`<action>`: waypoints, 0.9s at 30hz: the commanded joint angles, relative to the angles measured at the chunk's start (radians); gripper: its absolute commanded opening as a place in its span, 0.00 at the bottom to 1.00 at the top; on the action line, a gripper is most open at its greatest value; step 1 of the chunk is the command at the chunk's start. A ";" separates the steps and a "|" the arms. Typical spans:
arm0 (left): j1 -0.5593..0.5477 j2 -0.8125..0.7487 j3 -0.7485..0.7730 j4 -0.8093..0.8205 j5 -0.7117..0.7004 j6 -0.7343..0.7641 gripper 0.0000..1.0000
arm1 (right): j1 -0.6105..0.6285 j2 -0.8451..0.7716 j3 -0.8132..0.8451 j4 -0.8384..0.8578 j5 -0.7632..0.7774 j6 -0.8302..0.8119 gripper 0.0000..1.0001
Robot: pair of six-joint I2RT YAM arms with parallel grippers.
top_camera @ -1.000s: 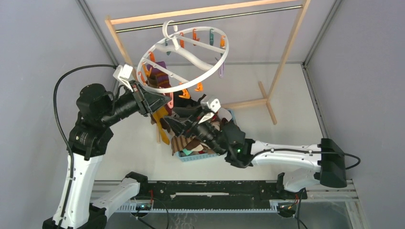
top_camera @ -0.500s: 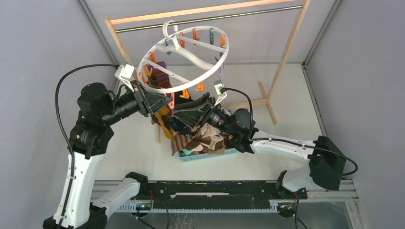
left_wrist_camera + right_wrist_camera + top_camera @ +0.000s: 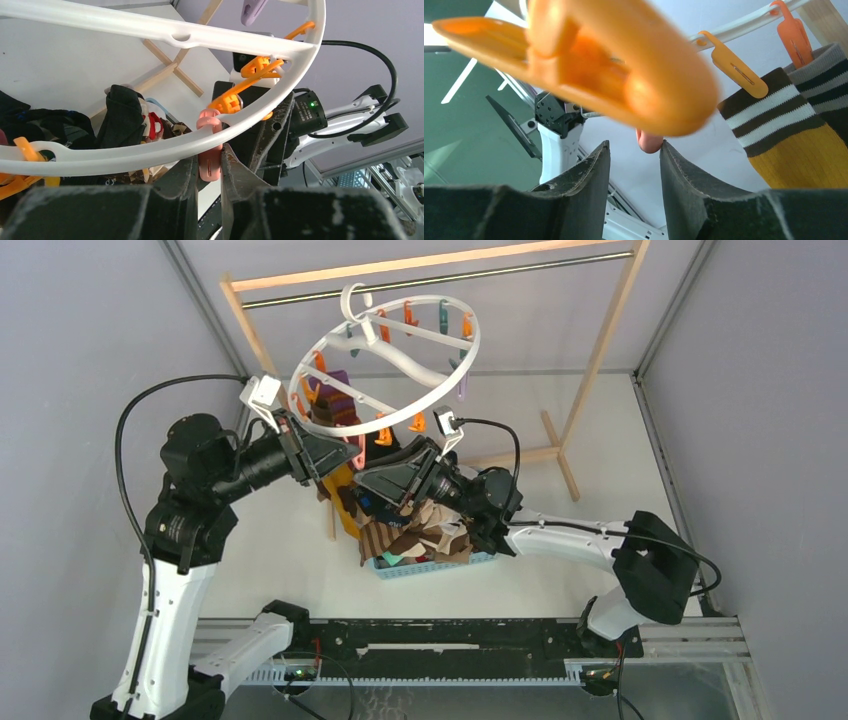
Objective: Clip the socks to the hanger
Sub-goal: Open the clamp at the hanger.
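The white ring hanger (image 3: 400,355) hangs tilted from the rack rod. My left gripper (image 3: 345,452) is under its near rim, shut on a pink clothespin (image 3: 209,167) that hangs from the ring (image 3: 150,145). My right gripper (image 3: 362,483) is open and empty, just right of the left one. In the right wrist view its jaws (image 3: 634,145) stand apart below a blurred orange clothespin (image 3: 589,65), with the pink clip's tip (image 3: 649,141) beyond them. A mustard sock with brown and white stripes (image 3: 794,130) hangs from an orange clip. More socks (image 3: 430,530) fill the basket.
The light-blue basket (image 3: 420,567) sits under the right arm's wrist. The wooden-framed rack (image 3: 600,350) with a metal rod stands behind, its foot (image 3: 560,455) on the table at the right. Grey walls close in both sides.
My right gripper has turned in place, close to the left gripper under the ring. The left gripper has stayed on the pink clothespin.
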 commanded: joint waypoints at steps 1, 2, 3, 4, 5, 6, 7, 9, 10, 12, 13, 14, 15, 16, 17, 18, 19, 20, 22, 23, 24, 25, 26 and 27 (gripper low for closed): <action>0.007 -0.020 0.046 0.013 0.031 0.007 0.12 | -0.008 0.023 0.052 0.132 -0.006 0.079 0.46; 0.007 -0.022 0.045 0.013 0.031 0.008 0.12 | -0.009 0.029 0.055 0.137 -0.006 0.084 0.43; 0.007 -0.022 0.045 0.012 0.032 0.007 0.11 | -0.009 0.034 0.059 0.143 -0.006 0.088 0.40; 0.007 -0.023 0.045 0.011 0.031 0.007 0.12 | -0.009 0.037 0.062 0.148 -0.006 0.092 0.35; 0.007 -0.024 0.045 0.011 0.031 0.007 0.12 | -0.011 0.041 0.065 0.149 -0.005 0.095 0.30; 0.007 -0.026 0.046 0.010 0.031 0.006 0.12 | -0.012 0.044 0.066 0.150 -0.001 0.100 0.27; 0.007 -0.027 0.043 0.008 0.031 0.009 0.13 | -0.014 0.047 0.066 0.149 0.004 0.107 0.24; 0.007 -0.033 0.041 0.004 0.031 0.009 0.14 | -0.017 0.055 0.065 0.163 0.011 0.121 0.19; 0.007 -0.034 0.039 0.002 0.030 0.009 0.14 | -0.019 0.059 0.066 0.171 0.018 0.129 0.19; 0.007 -0.039 0.036 -0.001 0.032 0.010 0.14 | -0.019 0.069 0.070 0.184 0.024 0.148 0.24; 0.007 -0.041 0.034 -0.001 0.032 0.010 0.14 | -0.018 0.074 0.075 0.185 0.021 0.149 0.29; 0.007 -0.043 0.033 -0.004 0.033 0.010 0.14 | -0.015 0.076 0.079 0.182 0.020 0.148 0.31; 0.007 -0.044 0.032 -0.005 0.032 0.012 0.14 | -0.012 0.076 0.083 0.176 0.020 0.142 0.31; 0.007 -0.044 0.034 -0.006 0.032 0.011 0.14 | -0.010 0.075 0.085 0.168 0.021 0.140 0.32; 0.007 -0.044 0.035 -0.007 0.032 0.013 0.14 | -0.009 0.074 0.088 0.164 0.025 0.139 0.33; 0.007 -0.045 0.035 -0.008 0.030 0.013 0.14 | -0.009 0.075 0.088 0.165 0.029 0.141 0.36; 0.009 -0.044 0.036 -0.009 0.032 0.014 0.14 | -0.008 0.074 0.088 0.167 0.029 0.140 0.37; 0.009 -0.046 0.036 -0.009 0.032 0.014 0.14 | -0.009 0.073 0.088 0.166 0.031 0.138 0.38; 0.009 -0.046 0.036 -0.009 0.033 0.013 0.13 | -0.008 0.068 0.087 0.158 0.034 0.130 0.33; 0.008 -0.046 0.037 -0.009 0.034 0.013 0.14 | -0.009 0.066 0.087 0.158 0.033 0.123 0.26; 0.009 -0.045 0.038 -0.010 0.034 0.014 0.14 | -0.010 0.065 0.086 0.156 0.033 0.118 0.20; 0.009 -0.046 0.039 -0.011 0.032 0.014 0.14 | -0.011 0.063 0.087 0.146 0.033 0.113 0.14; 0.009 -0.047 0.042 -0.014 0.030 0.013 0.15 | -0.011 0.061 0.087 0.136 0.034 0.109 0.09; 0.009 -0.048 0.046 -0.019 0.023 0.012 0.18 | -0.011 0.058 0.087 0.120 0.034 0.101 0.06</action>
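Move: A couple of centimetres beyond the right fingertips, about 2 cm forward, 2 cm left and 2 cm above the right hand, hangs the pink clamp, already held between the left fingers. The nearest orange clamp on the ring sits roughly 2 cm farther forward and 4 cm to the right of the pink one. A second orange clamp lies about 5 cm forward and 7 cm right of the right hand, some 3 cm above it. Easing forward and a little left, then rising about 1 cm, the right hand comes up to the pink clamp with a slight wrist turn of some 5 degrees. Its half-open fingers narrow, part a little, then shut on the clamp's lower end. The left hand keeps its pinch and draws back about 1 cm, drifting slightly up. ##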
